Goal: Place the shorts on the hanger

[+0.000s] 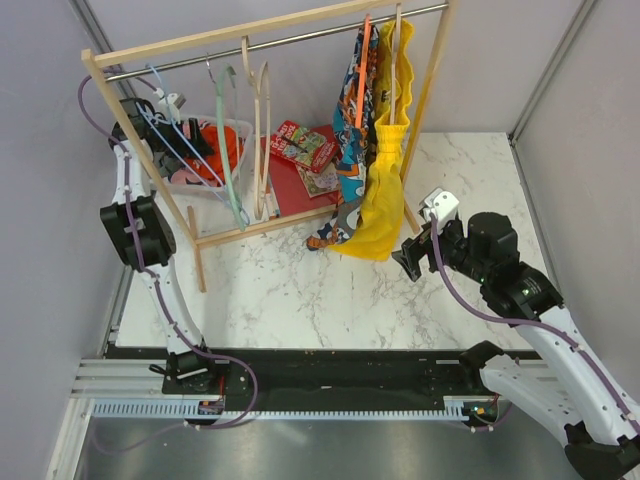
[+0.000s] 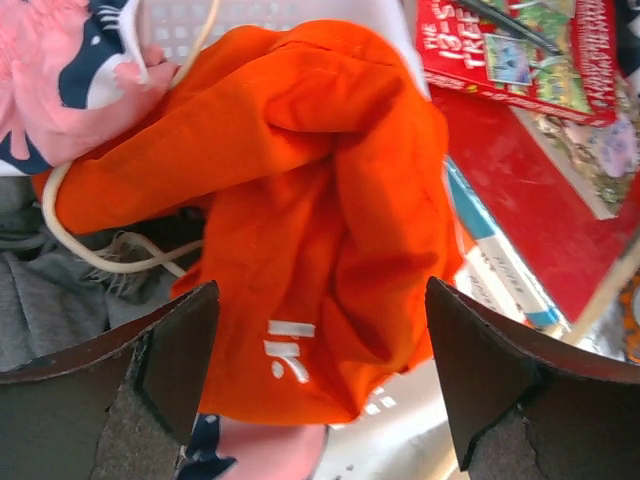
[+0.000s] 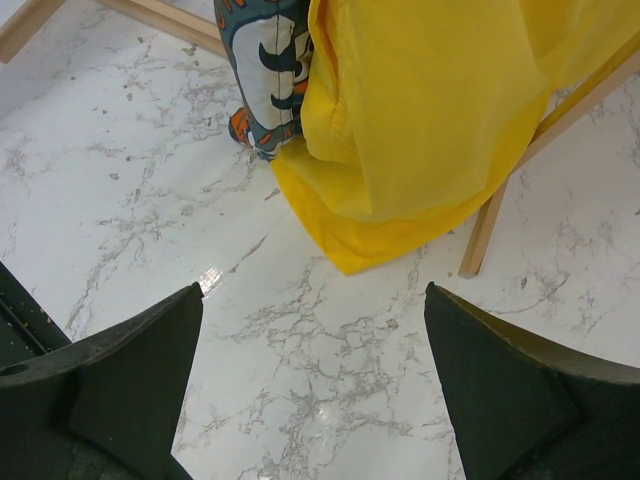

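The orange-red shorts (image 2: 300,170) lie crumpled on top of a white basket, their small white logo (image 2: 288,352) facing up and a white drawstring (image 2: 60,215) looping off to the left. My left gripper (image 2: 320,290) hovers just above them, open, one finger on either side of the bunched cloth and nothing pinched. In the top view the shorts (image 1: 216,146) sit low at the rack's left end, with the left gripper (image 1: 183,125) over them. The thin light-blue hanger (image 1: 185,145) hangs on the rail right there. My right gripper (image 1: 410,258) is open over bare marble (image 3: 330,400).
A wooden rack (image 1: 260,35) spans the back. On its rail hang a teal hanger (image 1: 230,130), beige hangers (image 1: 262,110), a patterned garment (image 1: 355,100) and a yellow garment (image 3: 440,120). The basket (image 1: 240,130) also holds pink clothing (image 2: 70,70). Red books (image 1: 300,160) lie beside it.
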`<action>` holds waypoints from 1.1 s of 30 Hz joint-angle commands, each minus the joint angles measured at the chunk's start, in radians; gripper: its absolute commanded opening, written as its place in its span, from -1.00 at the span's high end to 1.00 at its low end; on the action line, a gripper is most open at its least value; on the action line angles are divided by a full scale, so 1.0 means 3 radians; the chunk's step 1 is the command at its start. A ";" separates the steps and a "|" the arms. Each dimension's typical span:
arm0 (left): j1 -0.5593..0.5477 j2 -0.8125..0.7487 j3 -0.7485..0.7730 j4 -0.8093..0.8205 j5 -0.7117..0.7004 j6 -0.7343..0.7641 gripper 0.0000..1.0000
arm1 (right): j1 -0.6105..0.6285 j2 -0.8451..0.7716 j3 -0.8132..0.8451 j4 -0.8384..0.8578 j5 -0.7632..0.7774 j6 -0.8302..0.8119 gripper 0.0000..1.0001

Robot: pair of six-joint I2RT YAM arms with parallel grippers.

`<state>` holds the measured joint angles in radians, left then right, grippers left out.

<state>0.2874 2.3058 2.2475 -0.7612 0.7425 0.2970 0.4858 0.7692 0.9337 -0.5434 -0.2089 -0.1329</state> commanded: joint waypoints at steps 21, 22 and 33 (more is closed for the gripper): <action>-0.0089 -0.0138 -0.0016 0.0471 -0.0169 -0.0058 0.96 | -0.0014 -0.0135 -0.0182 0.0037 -0.0015 -0.0022 -0.96; -0.0069 -0.0220 -0.0031 0.0634 -0.0204 -0.0140 0.96 | -0.0014 -0.0135 -0.0172 0.0037 -0.0009 -0.0022 -0.96; 0.0162 -0.1330 -0.0629 0.1602 -0.0970 -0.0724 0.96 | -0.0014 -0.0186 -0.0070 0.0052 -0.0050 0.0014 -0.96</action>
<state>0.3244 2.0331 2.0804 -0.4450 0.5774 0.1371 0.4858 0.7315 0.8772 -0.5457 -0.2100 -0.1432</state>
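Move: Just ahead and to the right of the open left hand lies the orange shorts' middle, about 4 cm forward, 4 cm right and 8 cm down in the white basket. Grey clothing lies some 8 cm left and 3 cm ahead of this hand, a pink garment about 9 cm ahead and 2 cm left, both roughly 10 cm below it. From the right hand the shorts are about 32 cm ahead, 48 cm left and 17 cm lower. Sinking about 7 cm into the basket and easing 2 cm forward, the left hand shuts its wide-open fingers on the orange shorts and pinches a fold. It then rises ever faster, some 19 cm, drifting about 4 cm left and slightly back late in the lift while the fingers tip up about 20 degrees and swing counter-clockwise. ##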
